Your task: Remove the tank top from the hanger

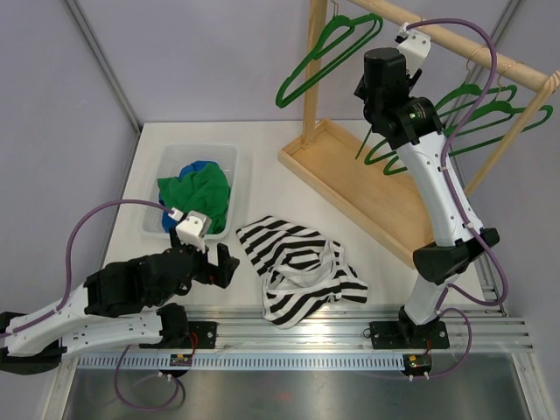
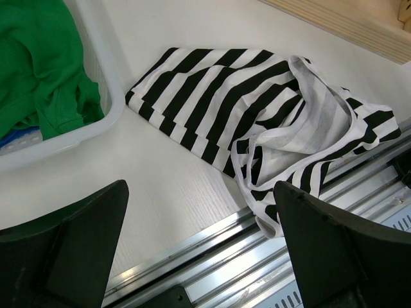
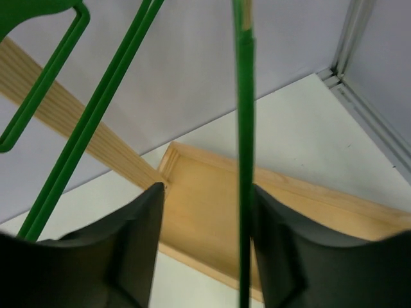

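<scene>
The black-and-white striped tank top (image 1: 302, 267) lies crumpled on the table, off any hanger; the left wrist view shows the tank top (image 2: 257, 109) with one edge over the front rail. My left gripper (image 1: 223, 262) hovers low just left of it, open and empty (image 2: 200, 192). My right gripper (image 1: 374, 109) is raised at the wooden rack. It is open (image 3: 207, 192), and a thin bar of a bare green hanger (image 3: 244, 160) runs between its fingers, close against the right one. That hanger (image 1: 385, 149) hangs below the rail.
A wooden rail (image 1: 472, 48) carries more green hangers, one at the left (image 1: 328, 52) and others at the right (image 1: 481, 109), over a wooden tray base (image 1: 350, 184). A white bin (image 1: 219, 149) of green and blue clothes stands at the left. A metal rail (image 2: 212, 250) lines the front edge.
</scene>
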### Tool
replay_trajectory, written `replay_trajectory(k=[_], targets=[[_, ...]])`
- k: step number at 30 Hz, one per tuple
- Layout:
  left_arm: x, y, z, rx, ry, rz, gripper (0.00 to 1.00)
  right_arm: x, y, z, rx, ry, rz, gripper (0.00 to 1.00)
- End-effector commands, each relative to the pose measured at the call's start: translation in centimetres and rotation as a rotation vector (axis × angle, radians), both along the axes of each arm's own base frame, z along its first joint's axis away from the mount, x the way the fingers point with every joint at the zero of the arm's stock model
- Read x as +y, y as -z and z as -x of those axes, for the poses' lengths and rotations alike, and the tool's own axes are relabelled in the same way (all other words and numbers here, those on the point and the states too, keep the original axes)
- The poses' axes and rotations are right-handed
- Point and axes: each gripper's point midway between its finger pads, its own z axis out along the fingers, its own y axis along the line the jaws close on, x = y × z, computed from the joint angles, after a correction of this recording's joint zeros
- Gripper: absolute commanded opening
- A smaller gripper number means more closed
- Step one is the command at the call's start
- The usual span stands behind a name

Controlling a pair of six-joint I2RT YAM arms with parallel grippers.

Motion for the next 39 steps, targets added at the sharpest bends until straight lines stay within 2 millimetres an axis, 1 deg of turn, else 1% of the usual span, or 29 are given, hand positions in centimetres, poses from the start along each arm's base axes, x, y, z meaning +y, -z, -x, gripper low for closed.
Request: replay_trajectory(k=[1,2,4,5,7,8,10,11,12,13,14,16,17,18,19,20,21,22,23,24,27,28,29,30,31,33,34,37,39], targets=[[-1.1,-0.8,-0.2,-0.013,0.008,0.035,0.99,1.2,-2.8,1.7,-0.047,-0.106,-0.075,0.66],[-1.0,-1.0,-0.4,-0.014,-0.001,0.031,0.99,1.1,-4.0,2.7,-0.070,-0.124,-0.092,0.77],[-1.4,-0.5,-0.6,0.005,-0.019,0.010,0.99,1.9,-4.7,3.6,-0.088,-0.190,-0.114,0.85],[-1.8,-0.2,-0.7,0.016,-0.026,0.003,0.99,1.4,-6.5,5.2,-0.133,-0.214,-0.135,0.92],[-3.2,0.4,-0.9,0.038,-0.029,-0.004,0.99,2.3,-7.0,6.2,-0.166,-0.289,-0.160,0.99],[-4.0,0.7,-0.8,0.053,-0.011,-0.005,0.99,1.7,-9.1,8.4,-0.225,-0.318,-0.180,0.99],[-5.9,1.4,-1.1,0.071,-0.004,-0.011,0.99,2.6,-9.6,9.7,-0.261,-0.403,-0.196,0.99],[-6.7,1.6,-1.0,0.082,0.013,-0.005,0.99,2.0,-10.9,11.5,-0.303,-0.424,-0.209,1.00],[-7.4,2.0,-1.0,0.090,0.025,-0.009,0.99,2.1,-10.9,12.1,-0.304,-0.443,-0.208,0.99],[-8.7,1.6,-1.1,0.084,0.041,0.027,0.99,2.2,-11.2,13.0,-0.310,-0.477,-0.198,0.99],[-9.8,2.3,-0.9,0.105,0.069,0.020,0.99,1.7,-11.9,14.5,-0.330,-0.494,-0.195,1.00],[-11.7,2.1,-0.8,0.107,0.106,0.055,0.99,1.7,-11.4,16.0,-0.311,-0.541,-0.164,0.99],[-12.6,2.4,-0.5,0.121,0.134,0.060,0.99,1.2,-12.0,17.8,-0.333,-0.566,-0.156,1.00],[-13.5,3.3,-0.5,0.133,0.146,0.037,0.99,1.4,-10.9,18.3,-0.307,-0.589,-0.146,0.99],[-14.4,3.4,-0.5,0.133,0.160,0.051,0.99,1.8,-10.7,19.4,-0.307,-0.641,-0.137,1.00],[-15.3,3.6,-0.3,0.145,0.183,0.051,0.99,1.3,-11.2,21.6,-0.338,-0.674,-0.143,0.99],[-16.0,4.9,-0.4,0.164,0.187,0.013,0.99,1.7,-9.6,22.0,-0.303,-0.706,-0.138,0.99],[-16.7,5.2,-0.4,0.168,0.195,0.014,0.99,2.3,-9.1,23.2,-0.302,-0.767,-0.141,0.99],[-17.4,5.3,-0.3,0.177,0.209,0.013,0.99,2.2,-8.1,24.7,-0.297,-0.797,-0.145,1.00],[-18.2,6.5,-0.3,0.194,0.212,-0.016,0.99,2.2,-7.6,25.5,-0.299,-0.819,-0.150,0.99],[-19.5,7.9,-0.4,0.204,0.209,-0.061,0.99,2.4,-5.7,28.3,-0.297,-0.892,-0.173,0.99],[-19.8,9.8,-0.4,0.222,0.204,-0.113,0.99,2.4,-5.3,29.0,-0.295,-0.909,-0.182,0.99],[-20.2,10.2,-0.5,0.225,0.201,-0.127,0.99,2.2,-4.7,29.9,-0.301,-0.922,-0.184,0.99],[-20.5,11.0,-0.5,0.229,0.198,-0.145,0.99,2.1,-4.2,30.3,-0.291,-0.929,-0.181,0.99],[-20.6,13.0,-0.6,0.249,0.193,-0.196,0.99,2.2,-4.0,30.8,-0.291,-0.944,-0.178,0.99],[-21.1,14.4,-0.6,0.257,0.183,-0.233,0.99,1.7,-3.5,31.6,-0.280,-0.943,-0.168,1.00],[-21.1,15.9,-0.6,0.269,0.173,-0.273,0.99,1.5,-3.4,31.9,-0.282,-0.943,-0.165,1.00],[-21.6,17.7,-0.7,0.265,0.167,-0.307,0.99,1.2,-3.2,32.7,-0.283,-0.948,-0.165,1.00],[-21.8,19.3,-0.7,0.275,0.173,-0.337,0.99,1.3,-2.9,33.1,-0.278,-0.960,-0.167,1.00]])
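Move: The tank top lies crumpled on the table about 14 cm right of the open left hand, 3 cm ahead and 22 cm below; the bin is some 22 cm ahead and 12 cm left of that hand, 20 cm lower. The emptied hanger's held part is between the right hand's half-open fingers, a pair of hangers about 8 cm left and 2 cm ahead, level with it. From the right hand the tank top is roughly 29 cm back, 15 cm left and 43 cm down. The tank top is approached by the left hand, fingers staying wide, first mostly rightward, then steeply down, about 20 cm each way, as the wrist tips its fingers down. The emptied hanger is let go by the right hand, which opens fully, draws back some 32 cm, rising and then sinking again, and turns about 50 degrees counter-clockwise. ##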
